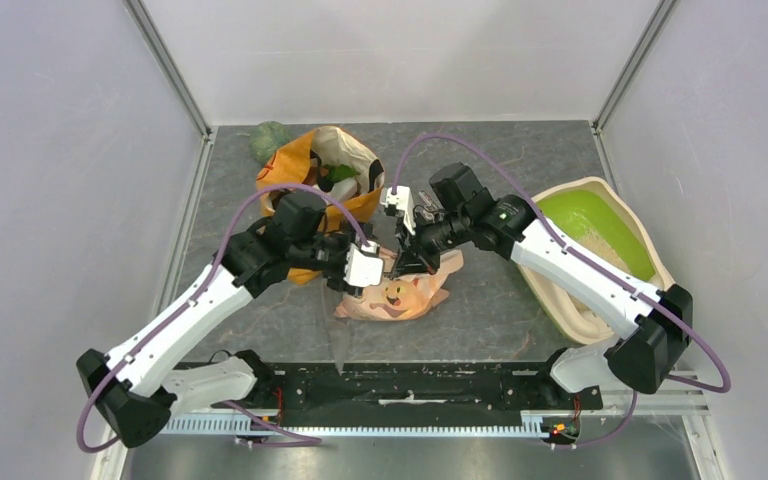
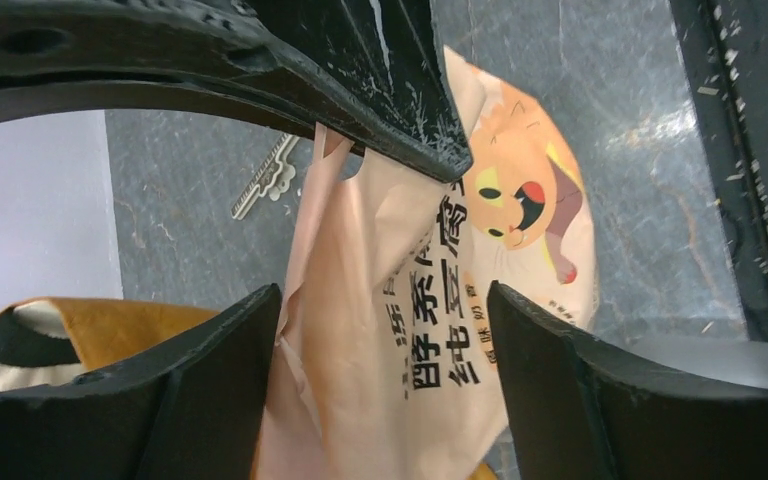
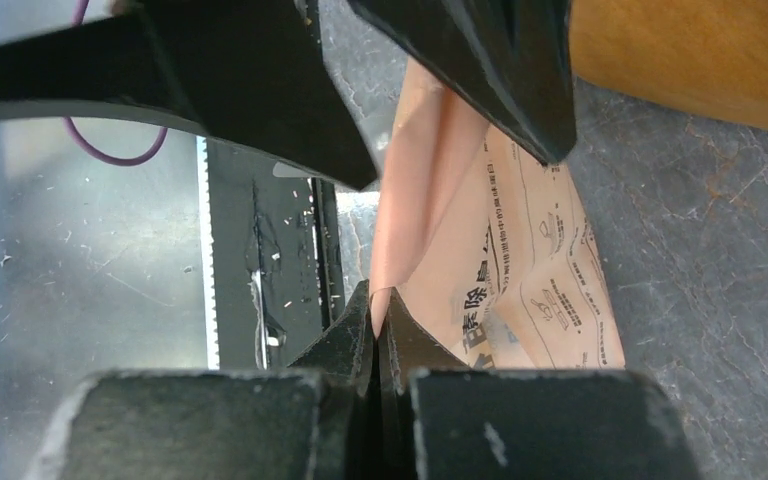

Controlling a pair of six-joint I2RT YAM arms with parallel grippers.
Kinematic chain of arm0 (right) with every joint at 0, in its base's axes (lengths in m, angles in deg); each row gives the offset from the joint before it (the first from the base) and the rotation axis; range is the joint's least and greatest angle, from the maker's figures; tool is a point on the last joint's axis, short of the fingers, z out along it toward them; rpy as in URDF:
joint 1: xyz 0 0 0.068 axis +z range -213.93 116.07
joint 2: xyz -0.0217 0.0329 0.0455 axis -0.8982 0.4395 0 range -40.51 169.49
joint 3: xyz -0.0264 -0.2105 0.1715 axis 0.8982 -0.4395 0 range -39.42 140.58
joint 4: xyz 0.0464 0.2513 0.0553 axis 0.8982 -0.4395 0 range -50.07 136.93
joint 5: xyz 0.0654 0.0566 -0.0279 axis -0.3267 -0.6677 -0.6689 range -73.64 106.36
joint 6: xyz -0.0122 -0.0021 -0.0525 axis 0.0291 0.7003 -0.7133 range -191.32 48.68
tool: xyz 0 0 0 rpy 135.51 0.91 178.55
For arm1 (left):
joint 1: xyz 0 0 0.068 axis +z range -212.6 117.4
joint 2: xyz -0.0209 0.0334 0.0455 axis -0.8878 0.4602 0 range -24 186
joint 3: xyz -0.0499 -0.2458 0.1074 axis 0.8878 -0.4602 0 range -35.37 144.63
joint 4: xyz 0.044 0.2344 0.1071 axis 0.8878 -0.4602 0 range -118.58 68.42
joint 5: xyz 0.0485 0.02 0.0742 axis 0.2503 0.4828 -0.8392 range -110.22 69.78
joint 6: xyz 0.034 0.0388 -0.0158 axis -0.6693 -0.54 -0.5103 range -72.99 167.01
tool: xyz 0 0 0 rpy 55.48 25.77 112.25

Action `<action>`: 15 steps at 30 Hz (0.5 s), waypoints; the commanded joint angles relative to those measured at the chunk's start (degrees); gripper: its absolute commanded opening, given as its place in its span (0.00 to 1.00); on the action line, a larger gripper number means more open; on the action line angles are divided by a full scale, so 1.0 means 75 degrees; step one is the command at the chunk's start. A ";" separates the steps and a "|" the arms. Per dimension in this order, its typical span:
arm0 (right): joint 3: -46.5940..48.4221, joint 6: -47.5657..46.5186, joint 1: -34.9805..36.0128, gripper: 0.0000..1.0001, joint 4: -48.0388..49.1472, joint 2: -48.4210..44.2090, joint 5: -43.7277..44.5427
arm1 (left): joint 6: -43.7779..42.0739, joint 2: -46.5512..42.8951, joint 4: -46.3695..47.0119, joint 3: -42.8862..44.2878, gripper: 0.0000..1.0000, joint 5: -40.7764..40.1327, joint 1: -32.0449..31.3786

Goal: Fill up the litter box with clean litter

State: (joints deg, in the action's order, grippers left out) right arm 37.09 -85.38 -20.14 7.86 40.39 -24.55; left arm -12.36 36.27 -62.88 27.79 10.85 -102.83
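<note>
A peach litter bag (image 1: pixel 405 292) printed with a cartoon cat stands at the middle of the table. My right gripper (image 3: pixel 380 305) is shut on a fold of the bag (image 3: pixel 530 280) at its top. My left gripper (image 2: pixel 384 295) is open, its jaws spread on either side of the bag's upper part (image 2: pixel 400 330); the left finger (image 2: pixel 230 350) is close against the bag's edge. The two grippers, left (image 1: pixel 382 263) and right (image 1: pixel 406 266), meet over the bag. The litter box (image 1: pixel 600 185), cream with a green inside, lies at the right with pale clean litter (image 1: pixel 600 255) in it.
An orange paper shopping bag (image 1: pixel 325 175) with green items stands behind the left arm, and a green object (image 1: pixel 270 140) lies beyond it. A black rail (image 1: pixel 410 385) runs along the near edge. Enclosure walls close in the left, right and back.
</note>
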 commanded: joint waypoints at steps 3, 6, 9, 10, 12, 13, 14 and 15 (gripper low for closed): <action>0.0017 -0.0082 0.0132 0.00 0.0237 -0.0473 -0.0537 | -0.0695 0.0296 0.0248 -0.0132 0.58 -0.0383 -0.0201; -0.0107 -0.0054 0.0118 0.00 0.0225 -0.0614 -0.0538 | -0.0850 0.0129 0.0245 -0.0264 0.15 -0.0415 -0.0297; -0.0027 0.0013 -0.0093 0.40 -0.0005 -0.0728 -0.0358 | -0.1015 -0.0166 0.0246 -0.0498 0.02 -0.0542 -0.0522; 0.0023 0.0025 -0.0290 0.73 -0.0182 -0.0749 -0.0194 | -0.1109 -0.0286 0.0254 -0.0560 0.02 -0.0517 -0.0571; -0.0013 -0.0399 -0.0803 0.87 -0.0530 -0.0827 0.0103 | -0.1171 -0.0551 0.0424 -0.0710 0.02 -0.0530 -0.0634; -0.0065 -0.0833 -0.1092 0.90 -0.0682 -0.0858 0.0300 | -0.1112 -0.0660 0.0557 -0.0752 0.02 -0.0533 -0.0637; -0.0135 -0.1270 -0.1302 0.90 -0.0938 -0.0873 0.0418 | -0.1093 -0.0737 0.0617 -0.0768 0.02 -0.0541 -0.0637; -0.0228 -0.1880 -0.1488 0.90 -0.1177 -0.0873 0.0590 | -0.1112 -0.0809 0.0646 -0.0768 0.02 -0.0539 -0.0637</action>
State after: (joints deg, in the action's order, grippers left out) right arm 35.67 -88.12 -25.34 4.58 35.84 -24.92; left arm -18.22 33.91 -60.39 22.41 6.63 -107.13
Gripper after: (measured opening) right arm 0.891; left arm 0.052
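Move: The litter bag's rim stands upright between the left hand's open fingers, roughly 1 cm to its right and 1 cm below. The right fingers hold the same rim shut a little farther right, so the left hand's pinching spot lies about 4 cm left and 1 cm ahead of them. From the left hand, the orange bag is some 16 cm ahead, 11 cm left and 8 cm lower; the grey clip is 16 cm ahead, 13 cm right and 18 cm down on the table. The left fingers close on the litter bag's rim and pinch it as that hand sinks about 2 cm, edging forward first and then back. Once they are shut, the right fingers open wide and let go of the rim; after easing back slightly, the right hand pulls away about 3 cm to the right, turning forward and rising a little. ##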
